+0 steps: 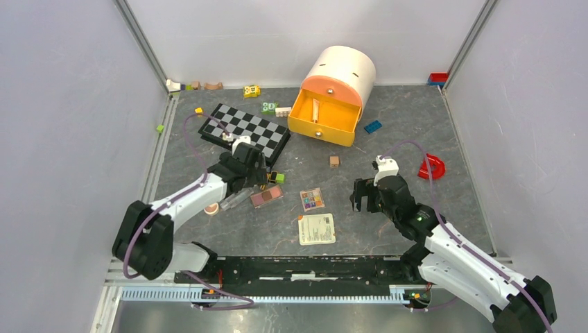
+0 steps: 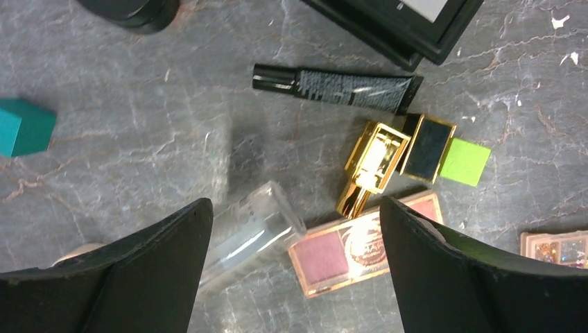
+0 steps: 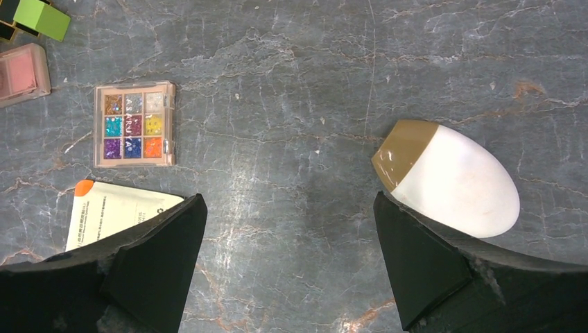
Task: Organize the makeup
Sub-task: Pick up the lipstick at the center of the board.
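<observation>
My left gripper (image 2: pixel 295 208) (image 1: pixel 246 170) is open above a cluster of makeup. Between its fingers lie a clear tube (image 2: pixel 253 229) (image 1: pixel 236 200) and a pink eyeshadow palette (image 2: pixel 364 243) (image 1: pixel 266 196); neither is gripped. Just beyond are a gold-cased item (image 2: pixel 371 163) and a black tube (image 2: pixel 336 87). My right gripper (image 3: pixel 289 201) (image 1: pixel 364 194) is open over bare table. A white egg-shaped bottle (image 3: pixel 451 177) with a tan tip lies beside its right finger. The multicolour palette (image 3: pixel 134 125) (image 1: pixel 311 200) and a white sachet (image 3: pixel 118 211) (image 1: pixel 316 229) lie to its left.
An orange drawer box (image 1: pixel 326 114) with a cream top stands open at the back. The chessboard (image 1: pixel 244 130) lies behind my left gripper. A green cube (image 2: pixel 464 161), a teal block (image 2: pixel 24 126), a red piece (image 1: pixel 431 166) and small bricks are scattered around.
</observation>
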Controlling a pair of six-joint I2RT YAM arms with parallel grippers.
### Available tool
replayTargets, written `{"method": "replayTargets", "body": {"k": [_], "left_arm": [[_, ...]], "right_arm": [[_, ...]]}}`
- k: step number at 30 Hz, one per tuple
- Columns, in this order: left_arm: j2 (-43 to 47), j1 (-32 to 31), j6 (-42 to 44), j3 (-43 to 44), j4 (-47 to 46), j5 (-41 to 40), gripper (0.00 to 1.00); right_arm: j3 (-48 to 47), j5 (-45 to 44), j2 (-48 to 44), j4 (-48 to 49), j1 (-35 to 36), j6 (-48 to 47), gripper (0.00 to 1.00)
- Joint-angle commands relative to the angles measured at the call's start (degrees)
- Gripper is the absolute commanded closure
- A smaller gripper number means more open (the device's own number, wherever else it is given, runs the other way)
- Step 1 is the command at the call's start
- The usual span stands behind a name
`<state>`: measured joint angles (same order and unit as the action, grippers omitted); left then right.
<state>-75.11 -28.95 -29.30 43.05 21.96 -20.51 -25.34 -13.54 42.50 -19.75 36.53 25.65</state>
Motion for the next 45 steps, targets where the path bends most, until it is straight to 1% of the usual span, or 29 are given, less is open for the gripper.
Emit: {"method": "replayTargets", "body": {"k": [1,9,18,21,29,34,39,45], "left_arm": [[-4.9,0.2,4.4,5.5,-4.0,1.1,0.08],[-13.0,0.2,5.5,9.0,-6.2,4.7,0.26],[-18.4,0.2,6.5,10.8,-7.5,8.6,0.34],[-19.8,0.2,6.5,11.3,-7.2,8.9,0.38],[-20.7,0.2,6.4,11.3,-7.4,10.4,0.58],[-20.8,0.2,6.3,11.5,-7.6,11.1,0.73],[-19.8,0.1,6.3,11.8,-6.9,11.3,0.81],[-16.4,0.2,6.6,10.9,-6.4,11.7,0.88]], "right_arm": [[-0.5,0.9,0.1,1.8,0.2,-0.7,0.02],[-0.5,0.1,-1.1,0.5,0.2,-0.8,0.02],[-0.5,-0.5,-1.6,-0.4,0.2,-1.0,0.02],[-0.4,-0.6,-1.7,-0.4,0.2,-1.0,0.02],[-0.3,-0.6,-1.7,-0.5,0.2,-1.0,0.02],[-0.3,-0.8,-1.8,-0.6,0.2,-0.9,0.02],[-0.4,-0.8,-2.0,-0.6,0.2,-0.9,0.02],[-0.1,-0.6,-1.9,-0.4,0.2,-0.8,0.02]]}}
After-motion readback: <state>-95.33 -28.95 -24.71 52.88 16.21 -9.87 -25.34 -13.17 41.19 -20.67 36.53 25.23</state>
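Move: Ahead and to the right of the open left hand lies the gold lipstick, roughly 4 cm farther out, 5 cm right and 5 cm below the finger pads. From the lipstick, the black-and-gold box stands about 3 cm right and 1 cm farther out, the black tube 4 cm farther out and 2 cm left, and the pink palette 4 cm nearer and 1 cm right. From the right hand the lipstick is about 11 cm ahead, 27 cm left and 8 cm below. Reaching forward about 3 cm and swinging to its right, the left hand then sinks about 5 cm onto the lipstick, some 5 cm to the right in all. It turns about 10 degrees clockwise and tips a little steeper on the way while the fingers narrow; once low, they close on the lipstick's sides and keep hold between the black tube and the pink palette. ##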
